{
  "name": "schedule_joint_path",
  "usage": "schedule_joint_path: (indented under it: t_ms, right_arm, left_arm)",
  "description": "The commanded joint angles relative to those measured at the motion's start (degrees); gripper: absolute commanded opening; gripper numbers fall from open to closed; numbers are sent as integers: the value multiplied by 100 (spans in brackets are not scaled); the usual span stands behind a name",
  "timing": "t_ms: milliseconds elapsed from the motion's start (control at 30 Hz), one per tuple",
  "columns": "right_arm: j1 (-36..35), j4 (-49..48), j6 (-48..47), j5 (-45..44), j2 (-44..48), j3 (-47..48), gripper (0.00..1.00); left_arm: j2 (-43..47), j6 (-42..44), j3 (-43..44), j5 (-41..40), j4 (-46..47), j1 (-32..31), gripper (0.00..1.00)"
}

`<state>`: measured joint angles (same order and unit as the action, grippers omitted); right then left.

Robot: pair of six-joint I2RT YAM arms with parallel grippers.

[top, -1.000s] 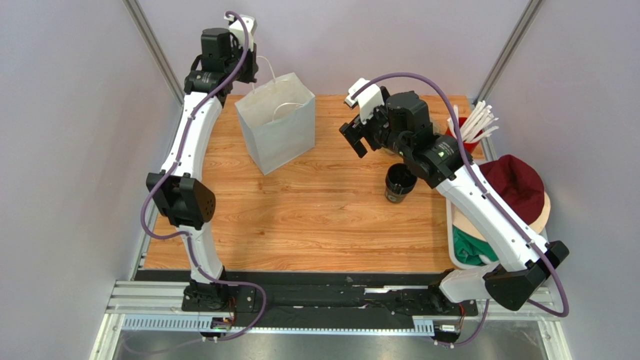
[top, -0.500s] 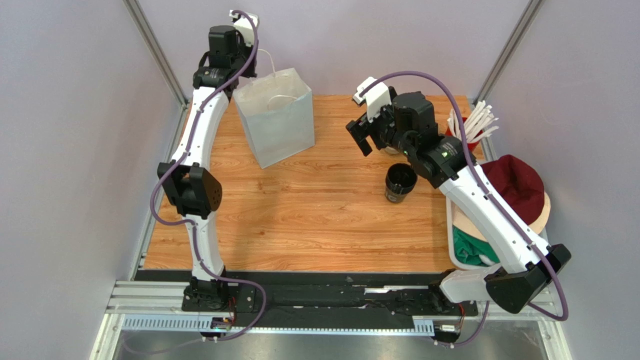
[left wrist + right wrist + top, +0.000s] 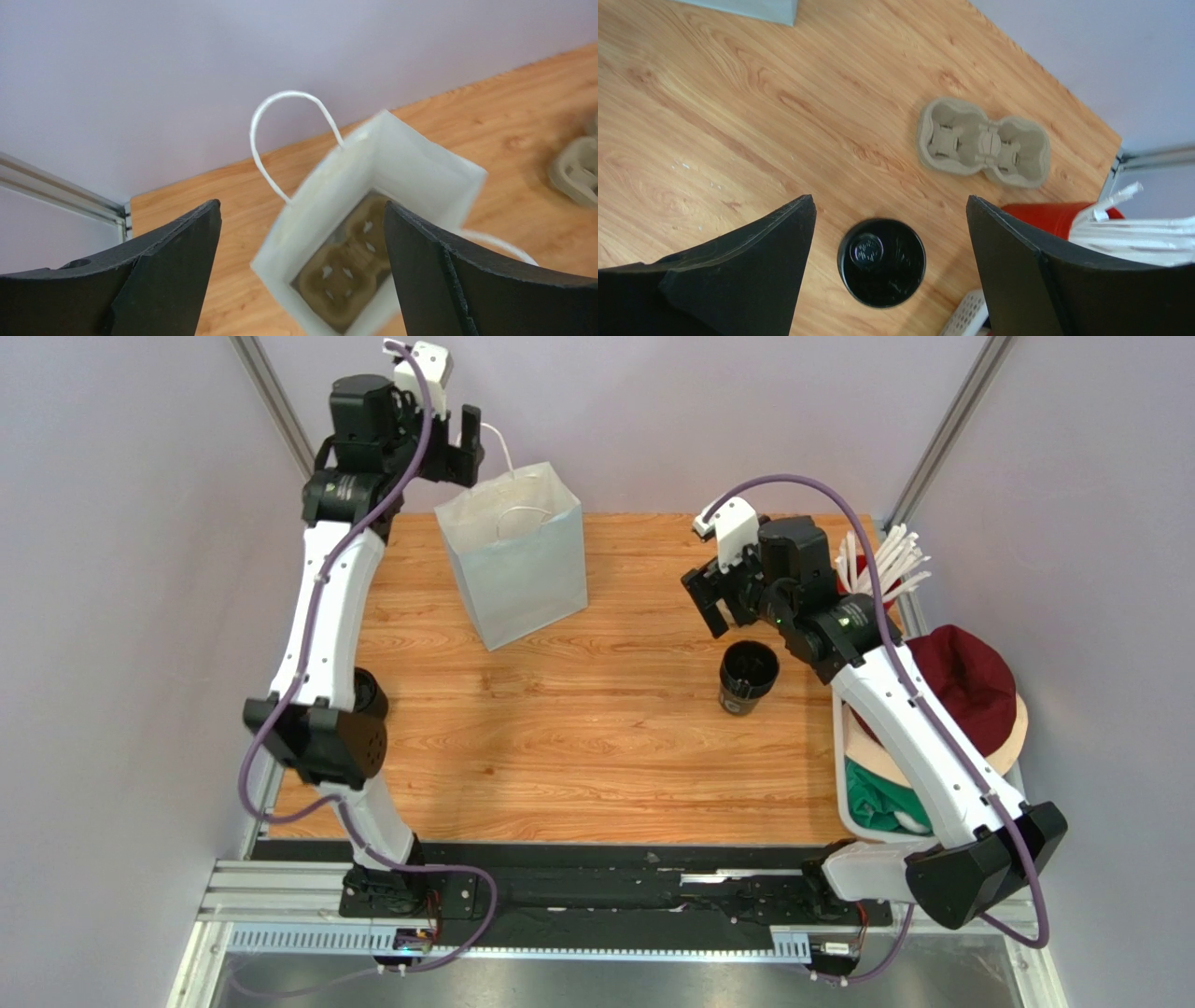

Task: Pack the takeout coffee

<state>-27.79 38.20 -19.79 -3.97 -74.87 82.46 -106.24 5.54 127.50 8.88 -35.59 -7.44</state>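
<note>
The takeout coffee is a black open cup (image 3: pixel 748 676) standing upright on the wooden table at the right. My right gripper (image 3: pixel 713 597) hovers open high above it. In the right wrist view the cup (image 3: pixel 882 262) lies between and below the spread fingers of the right gripper (image 3: pixel 889 203). A white paper bag (image 3: pixel 516 567) stands open at the back left. My left gripper (image 3: pixel 460 443) is open just above its rear handle (image 3: pixel 491 437), touching nothing. Through the open left gripper (image 3: pixel 300 210) I see a brown cup carrier (image 3: pixel 347 276) on the floor of the bag (image 3: pixel 414 164).
A second brown cup carrier (image 3: pixel 982 142) lies on the table behind the cup. A red cup of white straws (image 3: pixel 877 567) stands at the back right corner. A white basket (image 3: pixel 966 315) with caps (image 3: pixel 968 686) sits along the right edge.
My left gripper has opened, let go of the bag's handle and drawn up and to the left. My right gripper has moved right, to above the black cup.
</note>
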Motion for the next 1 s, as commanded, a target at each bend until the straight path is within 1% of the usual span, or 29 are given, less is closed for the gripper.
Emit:
schedule_joint_path:
  t_ms: [0,33,67,100,133,167,200,233,267,333,367,433,500,533,667,833,933,967]
  right_arm:
    - [221,670,-200,142,420,-10,85]
    - [248,750,-244,168,473,-45,85]
    - [283,812,-288,168,560,-124,85]
    - [335,952,-332,186,596,-151,85]
    - [379,1023,-341,255,614,-177,84]
    - [432,1093,-359,300,623,-212,84]
    - [519,1241,-367,309,597,-230,84]
    - [555,1321,-376,596,570,-230,84]
    - [634,1400,-385,677,474,-230,83]
    - [661,1550,-368,914,368,-230,82]
    - [670,1585,-359,994,264,-239,79]
    - [670,1621,-350,1256,158,-283,77]
    - [670,1621,-359,1389,8,-326,74]
    - [670,1612,-350,1459,-45,-327,73]
    - [652,1621,-263,1408,-361,-344,66]
    - [643,1314,-86,1223,-511,-563,57]
    - [635,1234,-34,1197,-572,-687,52]
    - [635,1226,-34,1179,-572,-730,49]
  left_arm:
    - [1592,219,-1058,841,-510,6,94]
    - [1858,289,-1374,930,-510,6,94]
    - [2122,455,-1969,1000,-510,6,95]
    - [2620,526,-2271,1088,-519,6,95]
    - [2860,614,-2796,1150,-554,6,95]
    - [3298,858,-3027,1238,-667,6,95]
    - [3502,974,-3247,1386,-729,6,95]
    - [3705,1080,-3467,1440,-799,6,95]
    - [4055,1298,-3869,1502,-965,6,95]
    - [4347,1554,-4388,1616,-1229,6,96]
    - [4609,1607,-4566,1616,-1292,6,96]
    - [4822,1783,-5048,1739,-1458,6,96]
    - [5103,1933,-5357,1757,-1556,6,96]
    - [5182,1959,-5654,1757,-1538,6,96]
    - [5691,1881,-6219,1818,-1337,6,97]
    - [6272,1959,-6956,2381,-977,6,97]
    - [6396,1907,-7072,2504,-879,6,97]
    - [6326,1898,-7055,2530,-888,6,97]
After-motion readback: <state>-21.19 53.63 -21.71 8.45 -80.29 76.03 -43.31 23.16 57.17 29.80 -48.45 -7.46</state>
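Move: The black coffee cup stands some 25 cm below the right hand and about 5 cm to its right, only 1 cm or so farther out. The grey cup carrier lies roughly 16 cm beyond that cup and 7 cm right of it; the red straw cup is about 8 cm beyond and 14 cm right of it. From the left hand, the black cup is about 40 cm right, 16 cm back and 36 cm below; the paper bag's middle is 7 cm right, 2 cm ahead and 28 cm down. Towards the black cup the right hand first swings right and back, then sinks, ending about 12 cm lower and 5 cm back; its fingers tip down nearly 30 degrees and close partway, still above the rim. The empty left hand, already clear of the bag handle and wide open, draws back 31 cm, dropping in the later part and turning clockwise. ##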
